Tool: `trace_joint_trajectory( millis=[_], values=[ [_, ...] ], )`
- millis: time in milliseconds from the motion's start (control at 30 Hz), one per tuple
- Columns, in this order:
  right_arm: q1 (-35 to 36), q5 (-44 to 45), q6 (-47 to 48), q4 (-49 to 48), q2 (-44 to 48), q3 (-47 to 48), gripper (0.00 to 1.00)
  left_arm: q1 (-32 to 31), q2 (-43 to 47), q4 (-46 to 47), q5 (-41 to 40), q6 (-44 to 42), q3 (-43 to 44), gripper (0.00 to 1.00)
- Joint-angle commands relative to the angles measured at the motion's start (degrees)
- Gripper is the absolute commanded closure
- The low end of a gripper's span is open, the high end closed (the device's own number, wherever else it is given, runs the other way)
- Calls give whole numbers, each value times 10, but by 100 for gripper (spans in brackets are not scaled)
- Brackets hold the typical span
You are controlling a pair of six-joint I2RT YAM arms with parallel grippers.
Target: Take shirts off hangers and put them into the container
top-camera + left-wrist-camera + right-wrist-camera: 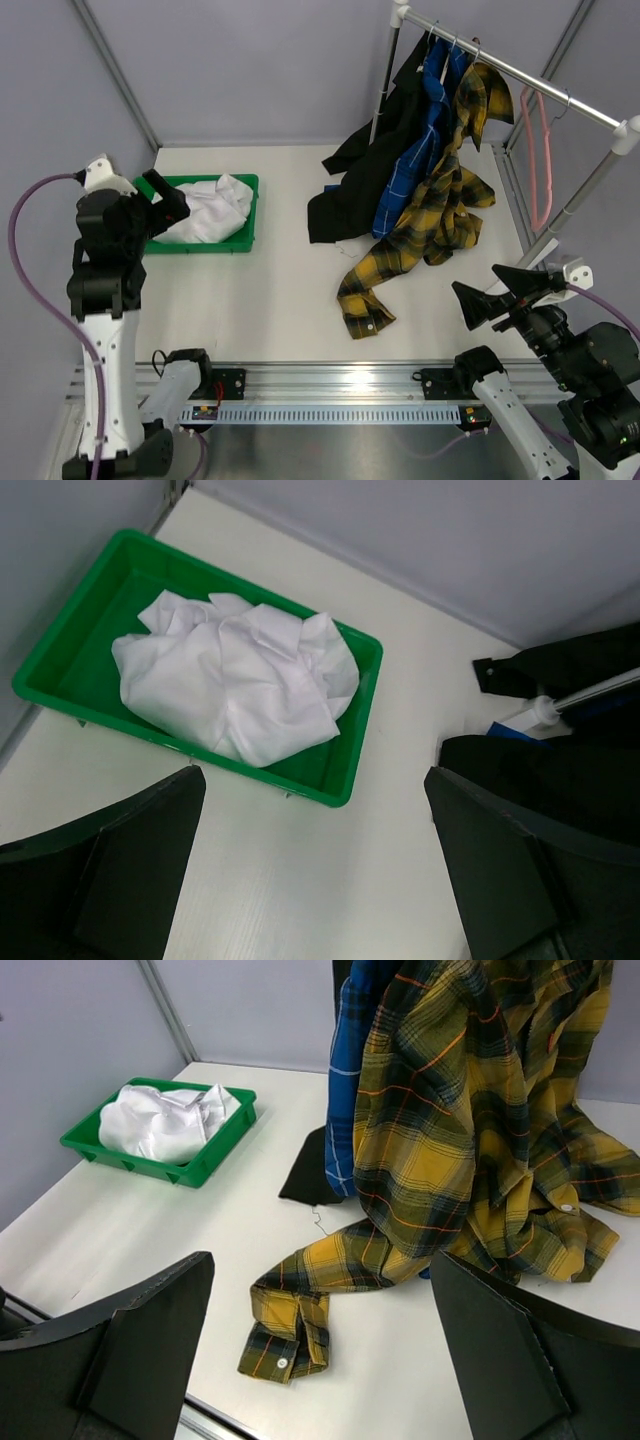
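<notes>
The green container [250, 215] sits at the table's left with the crumpled white shirt [212, 208] inside it. My left gripper [172, 208] hovers open over the container's near left side, nothing between its fingers; its wrist view shows the container [100, 600] and the white shirt [235, 675] below. The black shirt [360, 170], the blue plaid shirt [412, 165] and the yellow-and-black plaid shirt [440, 200] hang on hangers, draping onto the table. An empty pink hanger [540, 150] hangs at the right. My right gripper [474, 276] is open, facing the yellow plaid sleeve [300, 1310].
The white-and-silver rail [520, 75] slopes across the back right on upright posts, one post foot [535, 712] near the black shirt [560, 760]. Grey walls close the back and both sides. A metal mounting rail [330, 380] runs along the near edge.
</notes>
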State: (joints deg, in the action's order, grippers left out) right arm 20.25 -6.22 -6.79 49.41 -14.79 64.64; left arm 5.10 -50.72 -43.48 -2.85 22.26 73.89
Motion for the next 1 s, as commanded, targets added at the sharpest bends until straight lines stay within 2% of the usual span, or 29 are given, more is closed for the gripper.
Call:
trace_joint_trajectory(
  millis=[0, 200, 333, 500, 967],
  values=[
    [6, 27, 2, -5, -20, 28, 0, -33, 82, 14, -13, -39, -27, 1],
    [6, 60, 7, 7, -16, 30, 1, -114, 195, -34, -100, -67, -15, 1],
    [6, 93, 12, 10, -2, 16, 1, -144, 274, -55, -145, -73, -30, 1],
    [6, 103, 9, 3, 13, -6, 1, -153, 323, -75, -150, -77, -52, 1],
    [6, 117, 5, -33, 22, -34, 1, -154, 360, -77, -160, -68, -103, 1]
  ],
)
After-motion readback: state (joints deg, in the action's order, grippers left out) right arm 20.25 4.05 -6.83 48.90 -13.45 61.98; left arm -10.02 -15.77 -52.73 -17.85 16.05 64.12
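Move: The yellow plaid shirt hanging on the rack has its middle about 28 cm ahead of the right hand, 3 cm to its right and 15 cm lower. Its loose cuff lies on the table 9 cm ahead and 15 cm left; the blue shirt hangs some 33 cm ahead, 7 cm left, and the pink hanger 20 cm ahead, 13 cm right. From the left hand the plaid shirt is about 11 cm ahead and 55 cm to the right. Back from the green container and its white shirt, the empty left hand draws some 15 cm towards its base, arching about 5 cm up and sinking again while its fingers tip up some 15-20 degrees. The right hand, touching nothing, eases about 3 cm to its right and slightly forward, turning 10 degrees clockwise towards the plaid shirt's body. Both grippers stay wide open. ##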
